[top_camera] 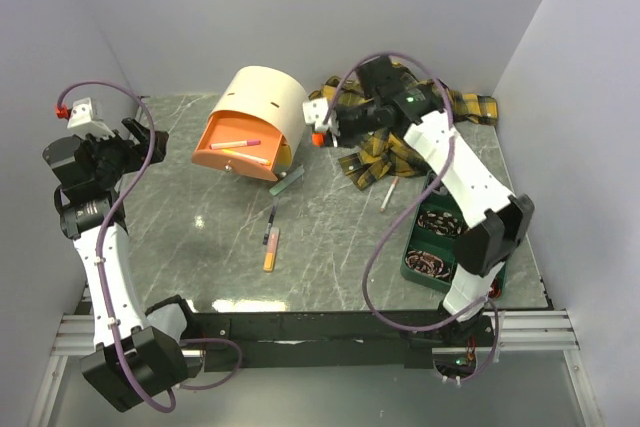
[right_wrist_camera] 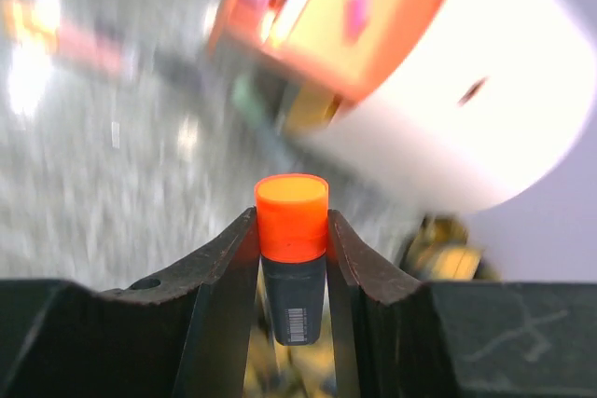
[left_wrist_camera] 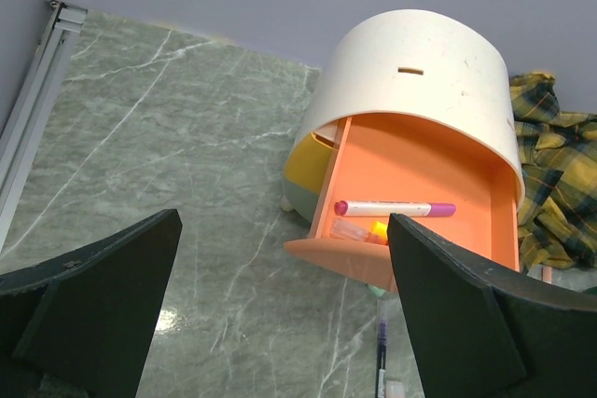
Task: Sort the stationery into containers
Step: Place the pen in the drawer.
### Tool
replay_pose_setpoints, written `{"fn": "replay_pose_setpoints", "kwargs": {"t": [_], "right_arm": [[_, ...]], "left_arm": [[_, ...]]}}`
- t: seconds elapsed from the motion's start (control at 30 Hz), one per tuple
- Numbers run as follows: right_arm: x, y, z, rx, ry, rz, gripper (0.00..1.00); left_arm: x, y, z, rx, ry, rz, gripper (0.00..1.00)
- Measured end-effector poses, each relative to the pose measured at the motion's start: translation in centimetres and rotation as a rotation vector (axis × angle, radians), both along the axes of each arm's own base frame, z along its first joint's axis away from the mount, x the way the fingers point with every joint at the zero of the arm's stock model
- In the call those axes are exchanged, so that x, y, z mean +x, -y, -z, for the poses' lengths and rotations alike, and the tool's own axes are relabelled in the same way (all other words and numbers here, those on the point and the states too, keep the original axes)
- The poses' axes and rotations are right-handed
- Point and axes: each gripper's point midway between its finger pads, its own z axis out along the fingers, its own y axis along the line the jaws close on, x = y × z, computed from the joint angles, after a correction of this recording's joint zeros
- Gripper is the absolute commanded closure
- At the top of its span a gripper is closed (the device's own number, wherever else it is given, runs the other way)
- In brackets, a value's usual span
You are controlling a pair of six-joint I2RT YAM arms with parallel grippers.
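Observation:
My right gripper (right_wrist_camera: 291,223) is shut on a short black marker with an orange cap (right_wrist_camera: 292,200), held in the air just right of the cream drum box (top_camera: 262,107). The marker shows as an orange dot (top_camera: 318,139) from above. The box's orange drawer (left_wrist_camera: 420,174) stands open with a pink-and-white marker (left_wrist_camera: 394,208) and an orange highlighter (left_wrist_camera: 373,231) inside. A black pen (top_camera: 271,221), an orange highlighter (top_camera: 271,250), a pale green highlighter (top_camera: 287,183) and a pink pen (top_camera: 389,192) lie on the table. My left gripper (left_wrist_camera: 284,309) hangs open and empty left of the drawer.
The dark green tray (top_camera: 407,255) at the right edge holds coiled rubber bands. A yellow-and-black plaid shirt (top_camera: 400,147) lies crumpled under the right arm at the back. Grey walls close in the table at the back and on both sides.

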Motion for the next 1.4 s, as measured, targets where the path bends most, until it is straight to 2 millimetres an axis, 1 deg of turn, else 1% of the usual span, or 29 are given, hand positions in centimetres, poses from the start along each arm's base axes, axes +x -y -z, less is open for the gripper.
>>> {"fn": "replay_pose_setpoints", "kwargs": {"t": [0.07, 0.13, 0.2, 0.23, 0.37, 0.47, 0.53, 0.63, 0.7, 0.77, 0.8, 0.93, 0.97, 1.07, 1.17, 1.3, 1.4], "right_arm": [[-0.4, -1.4, -3.2, 0.131, -0.015, 0.011, 0.83], [-0.3, -2.8, -5.0, 0.233, -0.052, 0.024, 0.83], [0.3, -4.6, -6.1, 0.321, -0.106, 0.034, 0.83], [0.9, -5.6, -6.5, 0.361, -0.135, 0.041, 0.83], [3.4, -9.5, -6.7, 0.471, -0.244, 0.063, 0.82], [4.6, -11.9, -5.8, 0.524, -0.343, 0.083, 0.82], [5.0, -13.4, -5.1, 0.545, -0.401, 0.092, 0.81], [4.2, -14.9, -4.6, 0.547, -0.439, 0.077, 0.81], [3.1, -16.1, -4.6, 0.544, -0.451, 0.055, 0.8], [1.9, -17.1, -4.6, 0.538, -0.451, 0.03, 0.77], [1.5, -17.6, -4.5, 0.535, -0.444, 0.023, 0.76], [0.4, -19.0, -4.1, 0.521, -0.411, 0.013, 0.61], [0.5, -19.3, -3.8, 0.515, -0.401, 0.022, 0.53], [1.5, -20.0, -3.0, 0.508, -0.371, 0.061, 0.41], [2.5, -19.9, -2.1, 0.497, -0.363, 0.115, 0.37], [3.2, -19.8, -2.5, 0.514, -0.338, 0.146, 0.34], [3.1, -19.3, -2.5, 0.514, -0.336, 0.154, 0.32]], "left_arm": [[0.0, 0.0, 0.0, -0.005, 0.001, 0.0, 0.01], [0.0, 0.1, -0.1, -0.007, 0.002, 0.0, 0.0], [-0.1, 0.1, -0.1, -0.007, 0.003, 0.001, 0.01], [-0.1, 0.1, -0.2, -0.007, 0.005, 0.002, 0.0], [-0.3, 0.3, -0.5, -0.001, 0.015, 0.002, 0.01], [-0.6, 0.5, -0.8, 0.003, 0.022, 0.004, 0.0], [-0.7, 0.5, -0.9, 0.004, 0.025, 0.005, 0.0], [-0.8, 0.6, -1.0, 0.007, 0.029, 0.007, 0.01], [-0.8, 0.7, -1.1, 0.008, 0.03, 0.007, 0.01], [-0.9, 0.7, -1.2, 0.009, 0.032, 0.007, 0.01], [-0.9, 0.7, -1.2, 0.009, 0.032, 0.007, 0.01], [-0.9, 0.7, -1.2, 0.009, 0.032, 0.006, 0.0], [-0.9, 0.7, -1.2, 0.009, 0.032, 0.007, 0.0], [-0.8, 0.7, -1.2, 0.008, 0.032, 0.006, 0.0], [-0.8, 0.7, -1.1, 0.007, 0.032, 0.007, 0.01], [-0.6, 0.6, -1.2, 0.008, 0.034, 0.007, 0.0], [-0.5, 0.5, -1.1, 0.009, 0.036, 0.008, 0.01]]}}
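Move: The fat black, orange-capped pen is already in the right hand's grip, and the open orange drawer it is bound for lies about 22 cm to the left, 4 cm ahead and some 12 cm below. In that drawer a purple-capped white pen lies about mid-tray, and a yellow-capped one about 3 cm nearer. The green marker on the table is 11 cm left, 5 cm ahead and 28 cm down. From the left hand the drawer is about 17 cm right, 8 cm ahead and 14 cm down. The orange-capped pen is carried by the right hand about 19 cm left to over the open drawer, rising some 6 cm first and then sinking about 4. It swings forward, back and slightly forward again, while the wrist lifts the fingers some 30 degrees to nearly level. Over the tray the fingers open and let go of the pen. ##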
